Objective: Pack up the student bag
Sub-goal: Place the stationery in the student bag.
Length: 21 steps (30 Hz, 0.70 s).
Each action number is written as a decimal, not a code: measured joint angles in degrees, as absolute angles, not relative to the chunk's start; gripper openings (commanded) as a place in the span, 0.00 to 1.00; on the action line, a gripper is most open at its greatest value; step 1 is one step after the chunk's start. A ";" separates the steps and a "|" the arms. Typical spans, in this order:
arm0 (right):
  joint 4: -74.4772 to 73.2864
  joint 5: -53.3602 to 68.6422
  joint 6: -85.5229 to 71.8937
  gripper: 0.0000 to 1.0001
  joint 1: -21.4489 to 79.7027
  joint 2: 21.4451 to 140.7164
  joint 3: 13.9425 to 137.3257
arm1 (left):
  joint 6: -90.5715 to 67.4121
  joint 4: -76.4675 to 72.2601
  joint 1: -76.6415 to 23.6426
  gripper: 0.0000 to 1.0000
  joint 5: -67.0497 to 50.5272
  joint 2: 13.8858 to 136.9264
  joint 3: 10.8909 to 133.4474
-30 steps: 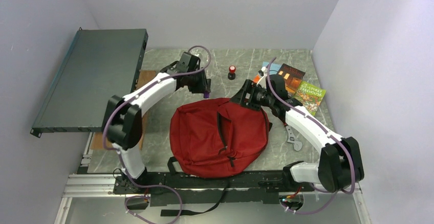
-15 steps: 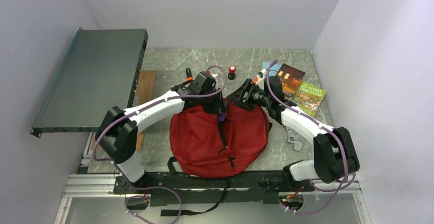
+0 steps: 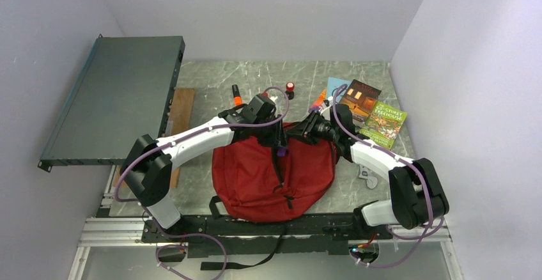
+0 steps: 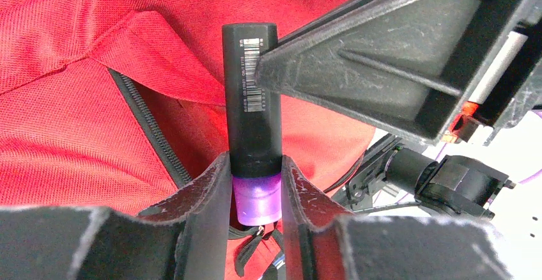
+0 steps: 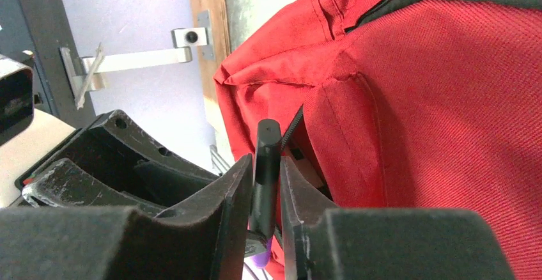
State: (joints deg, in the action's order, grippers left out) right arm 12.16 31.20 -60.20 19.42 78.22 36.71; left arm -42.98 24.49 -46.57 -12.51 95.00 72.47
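Observation:
The student bag, a red backpack with black zippers, lies flat in the middle of the table. Over its upper edge my left gripper is shut on a black marker with a purple cap, its fingers pinching the cap end. My right gripper meets it from the right. In the right wrist view both of its fingers press the marker's black barrel, so it is shut on it too. Red fabric of the bag and an open zipper slit lie right behind the marker.
Several books lie at the back right. A small red-topped item and an orange-capped pen stand behind the bag. A wooden board and a dark flat panel are at the left, a grey tool right of the bag.
My left arm swung right from the back of the table, carrying the marker over the bag's top edge. The right gripper closed on the barrel.

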 measured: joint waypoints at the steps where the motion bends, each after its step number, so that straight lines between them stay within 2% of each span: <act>1: 12.56 31.40 -60.45 0.16 19.42 78.22 36.45 | -42.98 24.56 -46.65 0.07 -12.36 94.96 72.47; 3: 13.17 31.77 -60.75 0.03 19.27 78.19 35.97 | -42.98 24.64 -46.76 0.08 -12.05 94.59 72.47; 4: 13.96 32.05 -61.25 0.00 19.20 78.04 35.57 | -42.98 24.71 -46.85 0.08 -11.90 94.41 72.47; 7: 15.64 32.27 -61.54 0.00 19.16 77.52 34.63 | -42.96 24.77 -47.07 0.10 -11.60 94.02 72.40; 8: 16.21 32.47 -61.65 0.00 19.14 77.41 34.30 | -42.96 24.88 -47.13 0.14 -11.49 93.78 72.34; 10: 17.21 32.99 -61.69 0.00 19.16 77.21 33.87 | -42.96 24.91 -47.27 0.27 -11.29 93.32 71.99; 15: 18.11 33.98 -60.14 0.00 19.42 75.68 32.58 | -42.74 24.38 -47.53 0.73 -11.14 90.70 69.43; 21: 16.64 29.89 -51.31 0.00 22.35 70.35 30.33 | -41.15 26.39 -47.62 0.99 -9.58 83.40 67.72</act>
State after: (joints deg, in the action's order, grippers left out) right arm 16.64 29.89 -51.31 22.35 70.35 30.33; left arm -41.15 26.39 -47.62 -9.58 83.40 67.72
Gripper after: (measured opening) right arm 0.042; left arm 0.895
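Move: The left hand still pinches the purple highlighter near its purple end, its middle about 3 cm ahead of those fingers and 1 cm higher. From the right hand, whose fingers are narrowing around the black end, that middle is some 2 cm back, 1 cm left and 1 cm below. The student bag's opening lies roughly 8 cm back, 4 cm left and 12 cm below the right hand; the red stamp stands about 22 cm ahead, level sideways, 20 cm below. The right hand pinches the highlighter and eases back 3 cm while the left opens and lifts away leftward. ##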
